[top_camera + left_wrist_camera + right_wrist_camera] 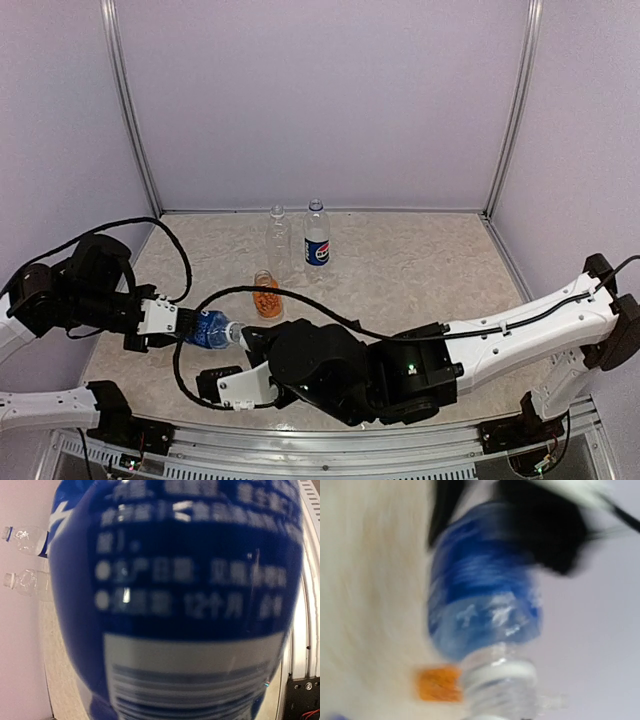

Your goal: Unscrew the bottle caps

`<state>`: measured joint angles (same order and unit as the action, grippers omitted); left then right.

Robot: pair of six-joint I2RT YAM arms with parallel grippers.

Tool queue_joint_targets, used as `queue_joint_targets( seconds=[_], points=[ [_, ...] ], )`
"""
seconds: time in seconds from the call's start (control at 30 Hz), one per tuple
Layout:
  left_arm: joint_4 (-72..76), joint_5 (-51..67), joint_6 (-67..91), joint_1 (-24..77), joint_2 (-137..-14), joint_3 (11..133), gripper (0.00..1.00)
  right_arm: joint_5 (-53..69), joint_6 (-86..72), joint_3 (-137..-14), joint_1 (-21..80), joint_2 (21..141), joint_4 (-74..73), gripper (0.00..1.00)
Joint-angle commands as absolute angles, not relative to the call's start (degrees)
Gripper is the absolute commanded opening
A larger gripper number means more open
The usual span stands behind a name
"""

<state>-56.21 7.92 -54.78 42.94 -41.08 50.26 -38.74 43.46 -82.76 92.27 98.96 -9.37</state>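
Observation:
The bottle with the bright-blue label (210,329) lies level above the table, its base in my left gripper (183,327), which is shut on it. Its label (175,580) fills the left wrist view and hides the fingers. My right gripper (247,339) is shut at the bottle's mouth, over the cap. In the blurred right wrist view the blue bottle (480,595) narrows to a white neck ring (500,672) and a ribbed cap (502,700) at the bottom edge. My left gripper's fingers show at the top there.
The short orange bottle (267,296) stands just behind the held bottle and shows as an orange blur (437,682) in the right wrist view. The clear unlabelled bottle (278,240) and the Pepsi bottle (317,236) stand upright at the back by the wall.

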Motion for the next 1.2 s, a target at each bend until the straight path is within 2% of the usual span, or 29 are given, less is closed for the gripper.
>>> queue_joint_targets(
  seconds=[0.0,0.13,0.37,0.47,0.53,0.6,0.7,0.87,1.0,1.17],
  points=[
    [-60.59,10.44,-53.89,42.98,-41.49,51.42,0.23,-54.31,88.45,-73.34,93.99,99.28,19.45,0.0],
    [-60.01,8.6,-54.36,42.98,-40.66,49.45,0.22,-54.09,108.47,-65.97,94.87,99.75,42.56,0.0],
    [-51.87,4.43,-51.76,42.19,-38.74,45.16,0.23,-57.15,85.87,-67.72,93.02,95.98,40.95,0.0],
    [-44.96,2.04,-48.18,40.82,-37.79,43.08,0.23,-62.68,61.95,-69.97,88.73,92.58,29.08,0.0],
    [-40.18,0.86,-43.55,40.1,-36.87,42.72,0.24,-61.97,31.53,-77.8,83.32,91.73,2.7,0.0],
    [-37.02,1.47,-36.81,39.16,-35.98,43.95,0.24,-51.77,-1.2,-86.14,74.49,92.7,-26.7,0.0],
    [-34.58,4.77,-26.33,36.0,-35.3,45.89,0.26,-32.42,-25.65,-86.01,61.61,93.71,-43.06,0.0],
    [-31.82,9.12,-11.5,31.05,-31.9,43.69,0.26,-15.85,-37.48,-71.6,51.47,91.87,-43.6,0.0],
    [-26.96,14.94,-3.98,29.72,-28.37,38.52,0.27,-8.86,-39.61,-60.35,47.68,90.85,-38.58,0.0],
    [-18.93,19.14,-0.33,29.13,-24.1,30.68,0.29,-6.35,-42.44,-54.26,46.86,93.69,-36.56,0.0]
  ],
)
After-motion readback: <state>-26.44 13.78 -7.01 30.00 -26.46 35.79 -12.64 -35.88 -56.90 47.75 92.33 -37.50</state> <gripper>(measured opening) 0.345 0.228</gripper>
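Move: The right fingers already pinch the white cap at the blue-label bottle's neck; from them, the bare table spot for it lies about 9 cm ahead, 30 cm to the right and 26 cm below. Level with that spot and to its left are the brown cap (8 cm), the white-blue cap (16 cm) and the blue cap (24 cm). The left hand grips the bottle; from it the white cap is roughly 10 cm right, 6 cm back and 6 cm up. Still pinching the white cap, the right fingers give it a last twist of some 40 degrees almost in place, then carry it up a little and forward off the neck, sweep right past the three caps and drop towards the table, drawing back late; net about 28 cm right, 21 down and 17 forward, fingers ending pointed down. The left hand keeps its grip, dips, then rises and goes forward about 5 cm, rolling the bottle upright. ##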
